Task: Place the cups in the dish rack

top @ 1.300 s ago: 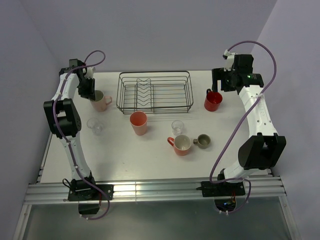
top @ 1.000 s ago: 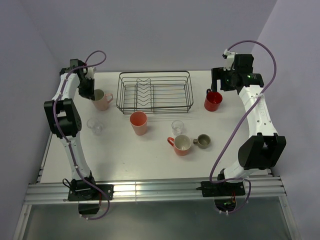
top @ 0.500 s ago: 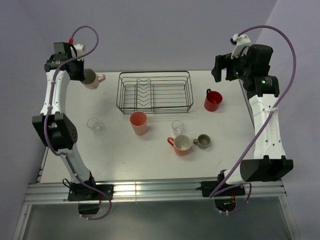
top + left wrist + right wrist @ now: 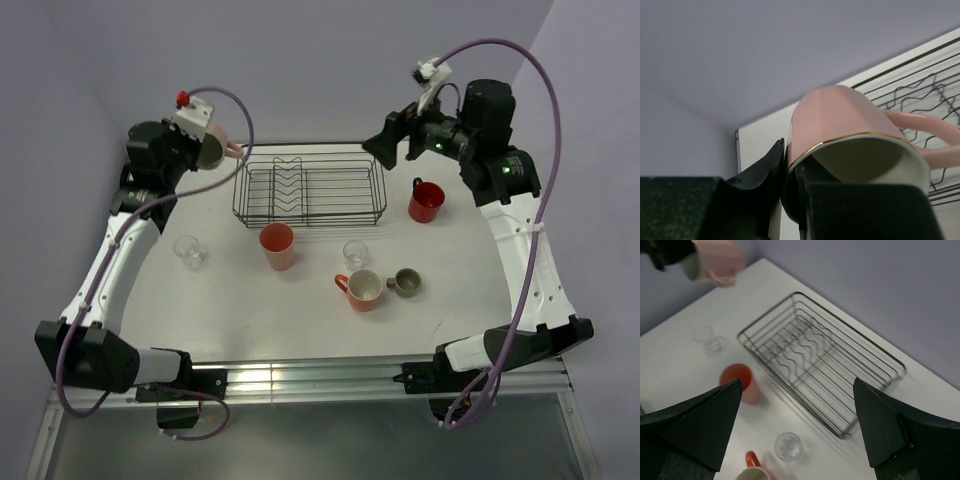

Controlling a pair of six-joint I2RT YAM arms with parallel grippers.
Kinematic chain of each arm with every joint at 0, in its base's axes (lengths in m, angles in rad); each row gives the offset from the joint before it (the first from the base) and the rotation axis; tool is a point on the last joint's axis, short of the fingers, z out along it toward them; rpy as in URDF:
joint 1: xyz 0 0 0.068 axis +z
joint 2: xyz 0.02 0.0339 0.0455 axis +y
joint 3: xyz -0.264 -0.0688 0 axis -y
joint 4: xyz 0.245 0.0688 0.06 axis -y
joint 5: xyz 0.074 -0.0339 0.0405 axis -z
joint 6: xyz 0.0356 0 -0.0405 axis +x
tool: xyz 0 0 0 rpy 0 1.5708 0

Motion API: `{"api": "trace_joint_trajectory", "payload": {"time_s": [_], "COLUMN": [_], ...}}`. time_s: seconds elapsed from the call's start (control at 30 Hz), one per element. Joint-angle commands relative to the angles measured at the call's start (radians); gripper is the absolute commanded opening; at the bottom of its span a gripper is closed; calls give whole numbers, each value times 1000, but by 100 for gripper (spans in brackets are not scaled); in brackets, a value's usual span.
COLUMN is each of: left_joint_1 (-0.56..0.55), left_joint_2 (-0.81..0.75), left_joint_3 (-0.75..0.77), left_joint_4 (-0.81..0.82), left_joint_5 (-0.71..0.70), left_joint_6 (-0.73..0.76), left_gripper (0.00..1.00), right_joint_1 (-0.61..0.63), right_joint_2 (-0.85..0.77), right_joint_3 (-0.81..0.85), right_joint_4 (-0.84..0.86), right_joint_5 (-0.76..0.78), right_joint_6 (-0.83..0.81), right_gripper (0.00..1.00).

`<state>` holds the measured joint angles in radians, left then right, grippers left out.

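Note:
My left gripper (image 4: 199, 152) is shut on the rim of the pale pink mug (image 4: 216, 150), one finger inside and one outside. It holds the mug tipped in the air just left of the black wire dish rack (image 4: 310, 185). The left wrist view shows the mug (image 4: 840, 120) close up, with the rack (image 4: 920, 85) behind it. My right gripper (image 4: 385, 148) hangs open and empty above the rack's right end. On the table stand the red mug (image 4: 427, 200), salmon tumbler (image 4: 278, 246), orange mug (image 4: 362, 290), grey-olive mug (image 4: 405, 282) and two clear glasses (image 4: 190, 250) (image 4: 356, 253).
In the right wrist view the open gripper (image 4: 797, 382) looks down on the empty rack (image 4: 825, 360), the tumbler (image 4: 742, 382) and a glass (image 4: 788, 446). The walls stand close behind and beside the table. A metal rail runs along the near edge (image 4: 300, 380).
My left arm has lifted the pink mug off the table and swung it right, up to the rack's left end. My right arm has risen and turned left, away from the red mug.

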<state>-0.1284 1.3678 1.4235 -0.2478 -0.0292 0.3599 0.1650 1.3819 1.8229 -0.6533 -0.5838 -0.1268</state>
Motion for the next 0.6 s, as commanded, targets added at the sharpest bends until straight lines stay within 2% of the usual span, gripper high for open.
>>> {"api": "trace_joint_trajectory", "payload": {"time_s": [0.0,0.07,0.17,0.3,0.57], "left_joint_1": [-42,-59,-98,-146,-275], "left_joint_2": [-178,-234,-328,-449,-610], "left_joint_3": [-153,-263,-383,-515,-699], "left_joint_4": [464,626,787,941,1024], "left_joint_5": [86,139,241,348,520], "left_joint_6": [105,114,183,260,514], "left_gripper": [0,0,0,0,0], "right_joint_1": [114,165,192,228,275], "right_joint_2": [-24,-5,49,120,187], "right_joint_3": [-7,2,18,24,21], "right_joint_4": [96,106,124,176,253], "right_joint_5": [-42,-57,-135,-241,-359], "right_joint_6": [38,77,172,265,381], "right_gripper": [100,100,99,98,98]}}
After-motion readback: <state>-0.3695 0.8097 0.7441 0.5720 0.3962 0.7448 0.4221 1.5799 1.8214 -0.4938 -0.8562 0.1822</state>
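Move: The left hand still pinches the pink mug by its rim, with the open right gripper about 43 cm to its right, 9 back and 8 above. The mug lies some 39 cm left of the right hand, 12 ahead and 8 lower. From the left hand the dish rack is roughly 25 cm right, 8 ahead and 31 below; the coral cup is 17 right, 6 back, equally low. Left swings the pinched mug some 20 cm back-right, tipping up; the open right hand nears leftward, 15 cm. ##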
